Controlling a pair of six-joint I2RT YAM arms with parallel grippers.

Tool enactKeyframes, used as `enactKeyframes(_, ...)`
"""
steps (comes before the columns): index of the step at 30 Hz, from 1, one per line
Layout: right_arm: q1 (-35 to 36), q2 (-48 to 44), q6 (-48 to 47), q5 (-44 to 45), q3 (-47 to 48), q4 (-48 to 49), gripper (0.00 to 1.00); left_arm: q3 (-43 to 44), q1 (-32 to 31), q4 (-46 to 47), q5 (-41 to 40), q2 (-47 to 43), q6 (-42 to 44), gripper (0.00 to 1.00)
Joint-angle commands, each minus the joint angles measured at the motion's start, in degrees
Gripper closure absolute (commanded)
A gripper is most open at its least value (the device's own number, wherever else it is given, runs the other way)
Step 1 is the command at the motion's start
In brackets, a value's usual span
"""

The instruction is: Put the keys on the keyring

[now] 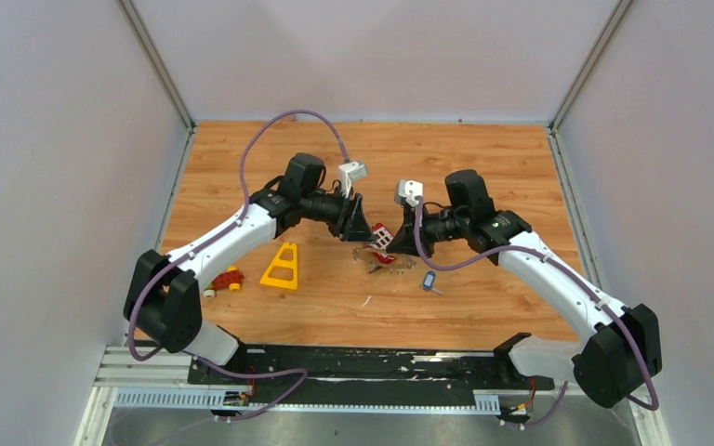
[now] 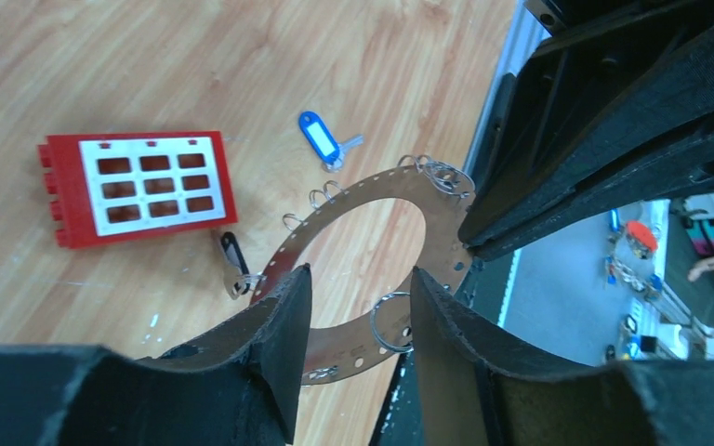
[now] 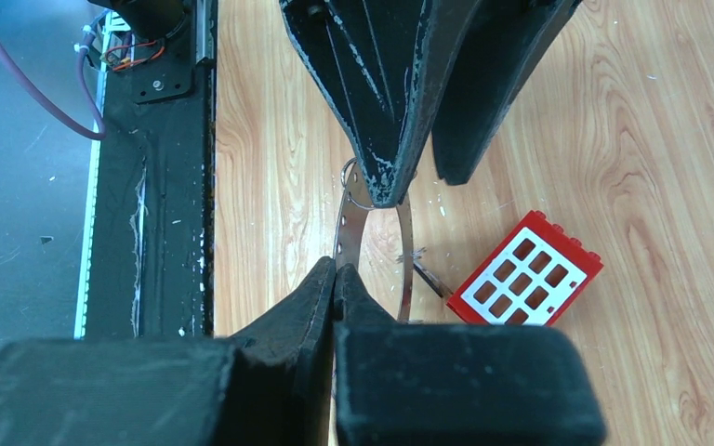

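Observation:
The keyring (image 2: 372, 190), a thin grey perforated metal band with small wire loops, is held above the wood. My right gripper (image 3: 337, 269) is shut on its edge, and it also shows as the black fingers (image 2: 521, 200) at the right of the left wrist view. My left gripper (image 2: 361, 274) stands open, one finger on each side of the band, and a small split ring (image 2: 390, 321) sits by its right pad. The black-headed key (image 2: 231, 253) lies against the ring's outer edge. The blue-headed key (image 2: 321, 139) lies loose on the table (image 1: 429, 281).
A red block with white squares (image 2: 135, 186) lies flat beside the ring. In the top view a yellow triangular frame (image 1: 281, 268) and small red and orange toy bits (image 1: 226, 279) sit to the left. The black base rail (image 3: 163, 204) runs along the near edge.

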Motion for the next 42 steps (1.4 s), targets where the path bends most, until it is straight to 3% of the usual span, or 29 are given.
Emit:
enactKeyframes(1,-0.15,-1.06,-1.5,0.12,0.02,2.73,1.0,2.65,0.21,-0.21,6.79,0.75,-3.36,0.52)
enactKeyframes(7,-0.19,-0.76,-1.89,1.16,0.0,2.78,1.0,2.8,0.26,-2.42,9.95,1.93,-4.14,0.54)
enactKeyframes(15,-0.18,-0.59,-2.42,2.05,-0.09,2.6,1.0,3.62,0.35,-5.15,13.67,3.03,-2.66,0.43)
enactKeyframes(18,-0.18,-0.34,-2.52,2.05,0.02,2.51,1.0,3.62,0.3,-6.58,14.06,2.97,-0.95,0.44)
enactKeyframes(29,-0.15,0.42,-2.86,1.88,0.28,2.05,1.0,5.06,0.31,-13.41,11.25,1.62,9.26,0.64)
enactKeyframes(42,-0.12,1.8,-3.29,0.92,0.92,1.01,1.0,6.26,0.06,-14.11,7.24,-1.27,16.74,0.86)
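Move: The keyring, a flat disc already in the right fingers, has its middle about 2 cm back, 4 cm right and 5 cm below the open left hand. The right hand has that middle about 1 cm to its left and 5 cm below. On the table, the red box stands some 8 cm ahead and 4 cm right of the left hand, 18 cm down; the blue-tagged key lies about 2 cm back and 16 cm right, 19 cm down. Back towards the base goes the left hand, some 3.5 cm past the keyring's left end with fingers open. It then eases about 1.5 cm leftward and draws its fingers nearly shut close beside a wire loop on the rim; a grip on it can't be made out. The wrist turns about 10 degrees clockwise and briefly tips and returns. The right hand keeps its pinch on the disc and sinks about 1.5 cm. ##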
